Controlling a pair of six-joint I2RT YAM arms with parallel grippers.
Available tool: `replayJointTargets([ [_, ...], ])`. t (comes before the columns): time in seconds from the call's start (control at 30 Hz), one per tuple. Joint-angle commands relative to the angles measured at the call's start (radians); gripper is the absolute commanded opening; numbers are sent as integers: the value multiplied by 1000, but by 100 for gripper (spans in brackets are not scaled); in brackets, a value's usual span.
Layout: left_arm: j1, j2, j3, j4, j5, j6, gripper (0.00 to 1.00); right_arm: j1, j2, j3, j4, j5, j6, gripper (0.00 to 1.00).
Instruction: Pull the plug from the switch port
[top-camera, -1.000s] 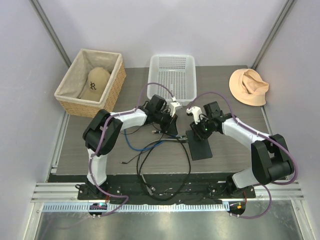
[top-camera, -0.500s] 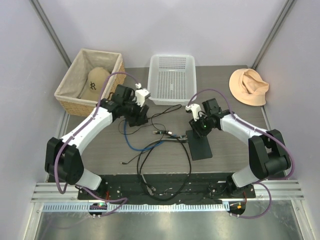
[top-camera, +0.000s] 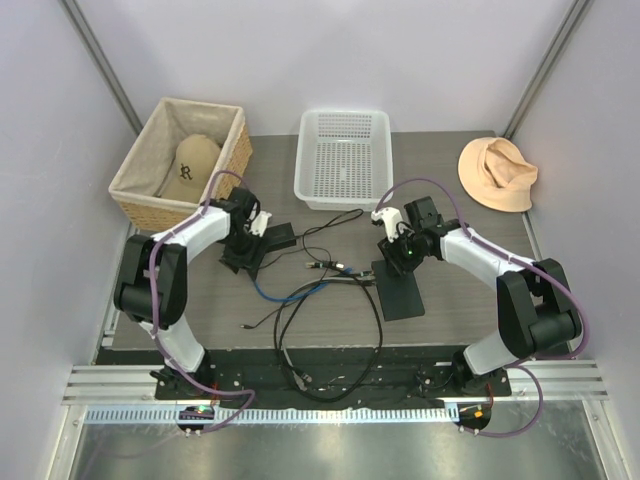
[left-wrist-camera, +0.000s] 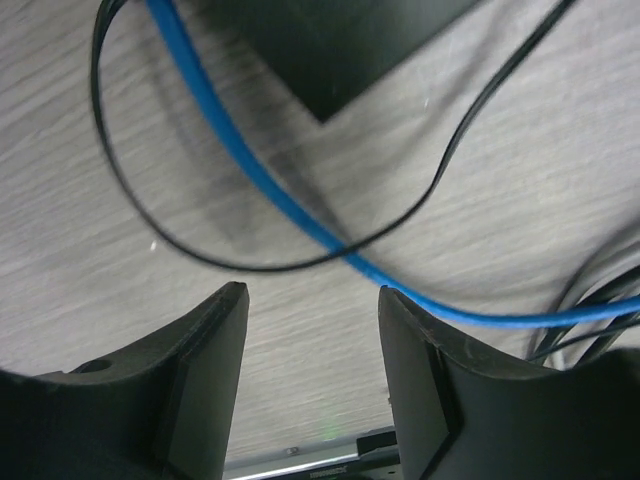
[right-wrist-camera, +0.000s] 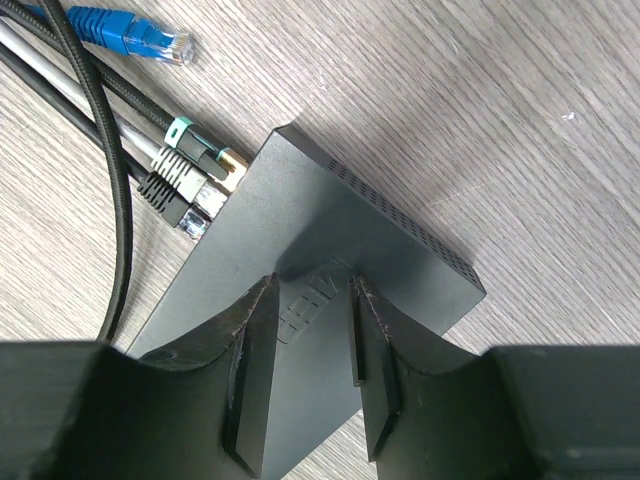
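Note:
The switch (top-camera: 402, 292) is a flat matte-black box lying right of centre. My right gripper (top-camera: 393, 258) presses down on its top, jaws a little apart with nothing between them (right-wrist-camera: 312, 282). In the right wrist view three plugs, one teal and gold (right-wrist-camera: 205, 150), one white and one black (right-wrist-camera: 172, 190), still sit at the switch's (right-wrist-camera: 300, 200) narrow edge. A blue plug (right-wrist-camera: 150, 38) lies loose on the table, apart from that edge. My left gripper (top-camera: 245, 252) is open over bare table (left-wrist-camera: 310, 295), with the blue cable (left-wrist-camera: 300, 215) running just past its fingertips.
A black adapter brick (top-camera: 278, 238) lies beside the left gripper. Loose black cords (top-camera: 330, 340) loop across the table's middle and front. At the back stand a wicker basket (top-camera: 135, 185) holding a cap and a white plastic basket (top-camera: 343, 190). A tan hat (top-camera: 498, 172) lies back right.
My left arm has swung away from the switch to the left and its gripper has opened. The right gripper has stayed on the switch, barely moving.

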Motion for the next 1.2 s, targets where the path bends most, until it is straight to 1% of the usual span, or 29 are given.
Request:
replayJointTargets([
  [0.0,1,59,53,13,65,-44,58,0,-20,7,-6,14,8,41],
  [0.07,1,90,70,1,109,-49,57,0,-21,5,-9,14,8,41],
  [0.17,1,93,95,-28,123,-47,57,0,-23,-1,-3,14,5,41],
  [0.2,0,90,96,-37,119,-77,57,0,-23,-9,-1,11,5,42],
  [0.3,1,104,78,-28,68,-85,56,0,-23,-21,19,7,10,42],
  [0.33,1,112,73,-27,51,-82,54,0,-21,-22,20,7,11,42],
  [0.37,0,125,69,-24,37,-76,50,-2,-21,-24,25,7,11,42],
  [0.4,0,148,64,-22,5,-66,43,0,-23,-24,28,7,11,42],
  [0.43,1,158,61,-19,-18,-31,34,0,-24,-24,28,8,10,42],
  [0.5,11,164,41,-2,-88,3,26,0,-29,-28,29,11,8,43],
  [0.53,14,150,33,4,-107,20,14,0,-31,-29,31,14,7,42],
  [0.57,17,138,27,8,-127,64,7,0,-38,-32,29,16,5,42],
  [0.63,24,72,15,18,-188,100,0,0,-46,-44,29,16,5,43],
  [0.73,29,-18,29,5,-264,198,0,0,-58,-62,31,14,8,42],
  [0.8,37,-52,41,-1,-320,278,0,0,-64,-75,33,11,10,42],
  [0.83,38,-71,39,5,-378,310,0,0,-67,-76,37,11,10,43],
  [0.9,46,-117,20,43,-438,387,0,0,-70,-81,39,11,11,43],
  [1.1,64,-146,12,128,-578,473,0,-2,-81,-87,46,14,10,43],
  [1.17,64,-157,-2,205,-647,513,0,-3,-86,-91,45,16,11,43],
])
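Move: Between and just ahead of my open left fingers runs the blue cable, about 1 cm ahead, 1 cm right and 3 cm below. The black adapter sits some 7 cm ahead and 9 cm to the right, and the cable's blue plug lies loose about 26 cm to the right, level with this hand. The wicker basket's middle is roughly 22 cm ahead and 14 cm left. From my right hand, poised at the switch, that stretch of cable is some 39 cm left, about level fore and aft. With my left hand I dip about 2 cm onto the blue cable, easing left and back again, and shut my fingers to pinch it. Then I haul it left, up and forward towards the basket's near corner, some 14 cm and quickly, tilting the fingertips about 35 degrees out to the left and forward. ##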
